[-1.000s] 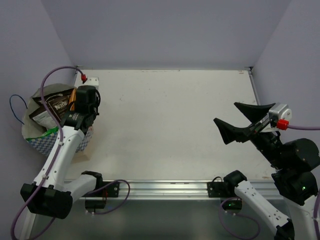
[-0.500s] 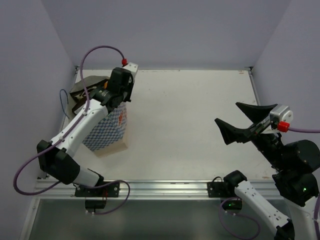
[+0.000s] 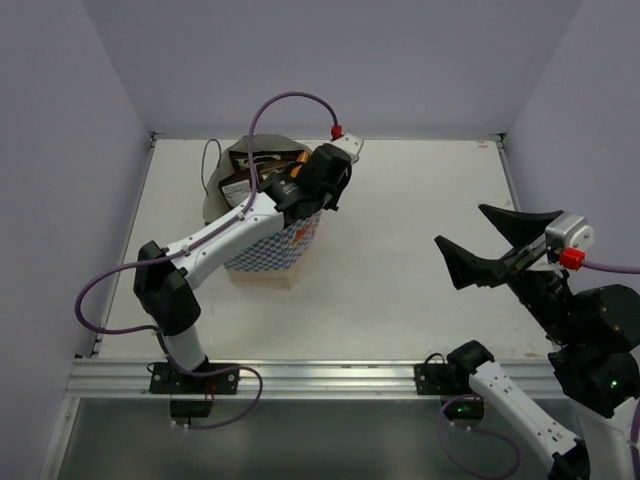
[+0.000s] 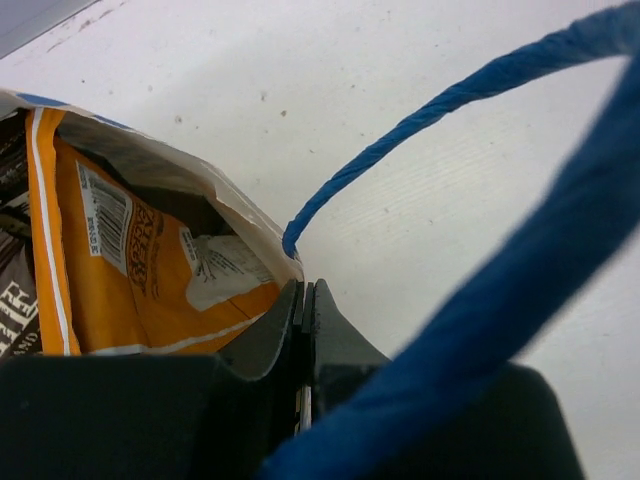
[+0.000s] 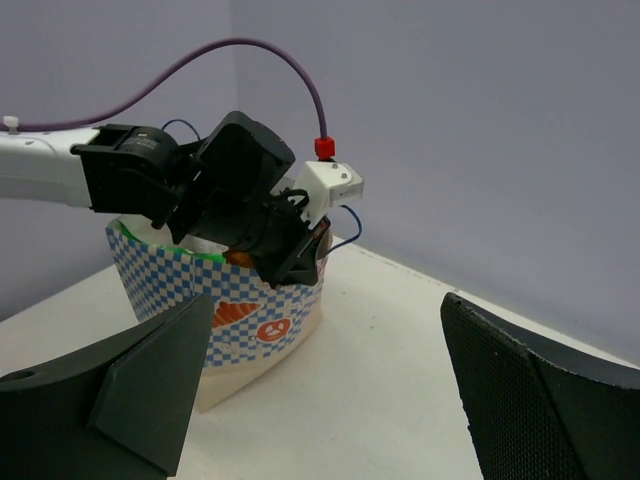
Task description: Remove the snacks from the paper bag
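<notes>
The paper bag, blue-and-white checked with orange marks, stands upright on the left half of the table. My left gripper is shut on its right rim, and a thin sliver of paper shows between the jaws. Inside the bag, an orange packet lies against the wall with a dark brown packet beside it. The top view shows the dark packet and orange packet in the bag's mouth. A blue string handle loops past the left wrist camera. My right gripper hangs open at the right, far from the bag.
The white table is walled by purple panels at the back and both sides. A metal rail runs along the near edge. The left arm's purple cable arches over the bag. From the right wrist, the bag stands ahead and left.
My left gripper has dragged the bag from the table's left edge rightward across the table. The bag now stands upright. The right arm has barely moved.
</notes>
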Controlling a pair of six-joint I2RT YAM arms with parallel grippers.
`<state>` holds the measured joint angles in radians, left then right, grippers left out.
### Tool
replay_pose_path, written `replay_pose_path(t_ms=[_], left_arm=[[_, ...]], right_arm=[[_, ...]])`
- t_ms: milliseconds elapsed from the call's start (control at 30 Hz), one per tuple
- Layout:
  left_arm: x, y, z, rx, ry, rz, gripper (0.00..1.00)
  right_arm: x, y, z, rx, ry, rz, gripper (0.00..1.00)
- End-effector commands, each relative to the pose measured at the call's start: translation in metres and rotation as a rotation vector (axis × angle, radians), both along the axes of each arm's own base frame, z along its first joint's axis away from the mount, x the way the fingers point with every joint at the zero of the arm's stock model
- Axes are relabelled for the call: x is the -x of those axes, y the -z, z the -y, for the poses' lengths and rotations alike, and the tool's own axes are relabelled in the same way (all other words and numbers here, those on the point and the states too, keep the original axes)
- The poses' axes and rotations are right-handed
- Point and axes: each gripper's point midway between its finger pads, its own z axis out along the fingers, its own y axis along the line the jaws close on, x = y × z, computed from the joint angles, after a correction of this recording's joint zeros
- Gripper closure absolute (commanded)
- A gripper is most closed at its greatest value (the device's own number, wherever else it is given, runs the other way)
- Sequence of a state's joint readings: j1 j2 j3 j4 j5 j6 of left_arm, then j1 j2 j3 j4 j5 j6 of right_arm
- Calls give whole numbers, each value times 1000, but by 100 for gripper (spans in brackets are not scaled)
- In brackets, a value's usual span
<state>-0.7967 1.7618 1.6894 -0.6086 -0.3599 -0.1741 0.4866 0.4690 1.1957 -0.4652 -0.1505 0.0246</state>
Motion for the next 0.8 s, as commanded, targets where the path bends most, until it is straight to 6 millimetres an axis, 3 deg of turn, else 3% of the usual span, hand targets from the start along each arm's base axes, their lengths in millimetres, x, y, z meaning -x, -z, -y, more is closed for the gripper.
replay_pose_path(t_ms=[0, 100, 233, 433, 667, 767], left_arm=[[5, -46, 29, 167, -12, 75, 100], [14, -52, 27, 183, -30, 70, 93], [16, -69, 7, 177, -110, 100, 49], [25, -115, -15, 235, -149, 172, 18], [46, -149, -36, 281, -134, 199, 15], [53, -161, -54, 285, -158, 218, 14]], right_arm=[[5, -9, 8, -3, 24, 26, 1], [4, -9, 6, 0, 21, 23, 1], [3, -10, 3, 6, 7, 19, 1], [2, -13, -4, 12, -26, 5, 1], [-2, -10, -12, 25, -53, -37, 1], [-6, -6, -14, 32, -54, -62, 1]])
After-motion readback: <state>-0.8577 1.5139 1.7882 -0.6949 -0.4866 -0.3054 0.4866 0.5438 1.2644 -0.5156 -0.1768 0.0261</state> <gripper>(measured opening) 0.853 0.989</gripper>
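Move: At the left fingertips is the paper bag's right rim, still pinched near the foot of the blue handle; the bag's middle lies about 14 cm left, 2 cm ahead and 11 cm down. Inside, the orange snack sits roughly 6 cm left and 4 cm ahead, slightly lower; the dark Kettle pack is some 14 cm left and 7 cm ahead. From the right hand, the orange snack lies around 26 cm ahead, 26 cm left and 25 cm below. Easing a last 2 cm to the right and slightly back, the left hand opens its fingers wide and lets go of the bag's right rim. It then rises about 14 cm clear of the rim while drawing back and a little left, rolling its left side down and tipping its fingertips up some 10 to 15 degrees. ##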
